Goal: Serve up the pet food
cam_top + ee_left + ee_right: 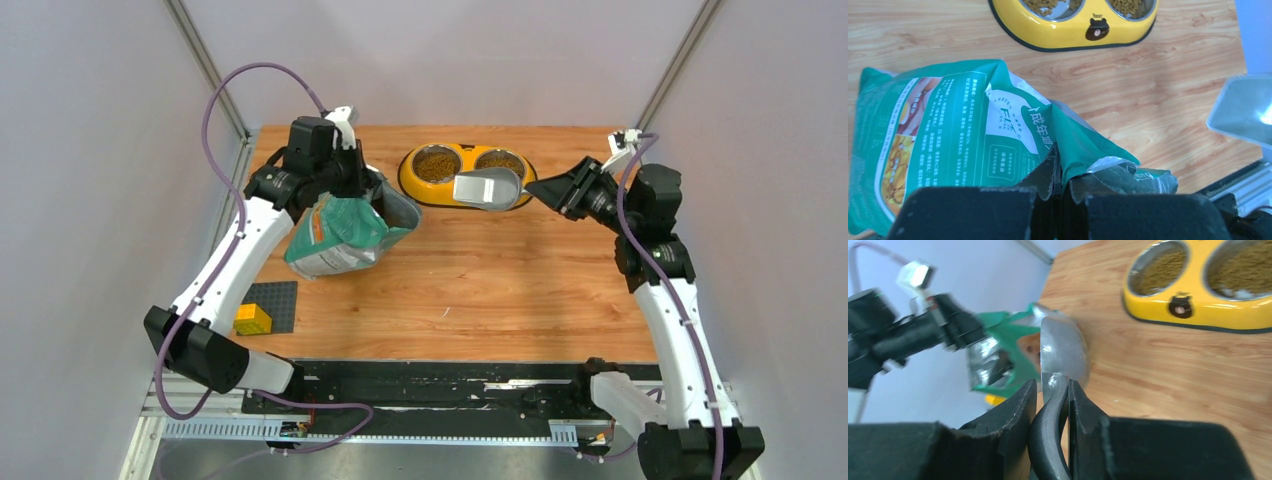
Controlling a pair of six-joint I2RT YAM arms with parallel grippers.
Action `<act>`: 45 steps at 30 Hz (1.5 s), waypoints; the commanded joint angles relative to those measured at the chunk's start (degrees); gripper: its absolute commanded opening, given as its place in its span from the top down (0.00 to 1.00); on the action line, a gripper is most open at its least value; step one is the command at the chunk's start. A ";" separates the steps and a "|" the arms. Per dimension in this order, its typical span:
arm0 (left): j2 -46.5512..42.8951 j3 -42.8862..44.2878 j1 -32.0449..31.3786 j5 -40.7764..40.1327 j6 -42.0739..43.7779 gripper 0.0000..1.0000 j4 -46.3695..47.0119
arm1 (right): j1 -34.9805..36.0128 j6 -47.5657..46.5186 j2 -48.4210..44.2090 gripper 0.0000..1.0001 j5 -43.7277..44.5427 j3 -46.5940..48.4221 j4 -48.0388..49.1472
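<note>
The teal-green pouch (340,235) stands tilted at the table's left-middle, mouth open to the right. My left gripper (365,190) is shut on its torn top edge; in the left wrist view the gripper (1060,192) pinches the pouch (958,145). My right gripper (535,190) is shut on the handle of the grey scoop (488,188), held above the front of the yellow feeder (467,155). No kibble shows in the scoop. Brown pet food fills both bowls (437,165). The right wrist view shows the gripper (1053,390), the scoop (1063,347) and the kibble (1160,270).
A black baseplate (280,300) with a yellow brick (252,320) lies at the front left. Grey walls close in on both sides. A black rail (450,385) runs along the table's near edge.
</note>
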 commanded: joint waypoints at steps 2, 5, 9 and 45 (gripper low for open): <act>2.21 2.33 -2.67 4.11 -1.29 1.00 4.60 | 0.11 8.47 -5.85 1.00 -12.62 -1.52 5.41; 4.29 4.78 -5.46 4.06 -0.74 1.00 4.03 | 0.33 11.78 -6.87 1.00 -15.71 -3.03 8.75; 7.06 8.11 -8.16 3.76 0.10 1.00 3.12 | 0.45 9.85 -7.58 1.00 -14.15 -3.68 6.59; 21.81 24.74 -16.08 -6.96 2.42 1.00 -8.71 | 27.14 2.15 24.91 1.00 17.67 2.18 8.29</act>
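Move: The open mouth of the pet food bag is about 23 cm left of the right hand, which still grips the scoop, 1 cm ahead and roughly 9 cm lower. The double bowl sits 11 cm left and 18 cm ahead of the right hand, some 27 cm below. From the left hand, pinching the bag's upper edge, the scoop's pan lies 20 cm right, 1 cm back and a little higher; the mouth is 5 cm right, 4 cm back and 5 cm below. The bag's mouth meets the scoop: the left hand keeps its pinch and draws the edge about 10 cm right and 6 cm down, turning some 15 degrees clockwise. The right hand first finishes pulling back 5 cm while rising, then sinks about 15 cm, easing forward and swinging left to send the pan into the mouth, its fingers tipping down; its grip stays unchanged. ##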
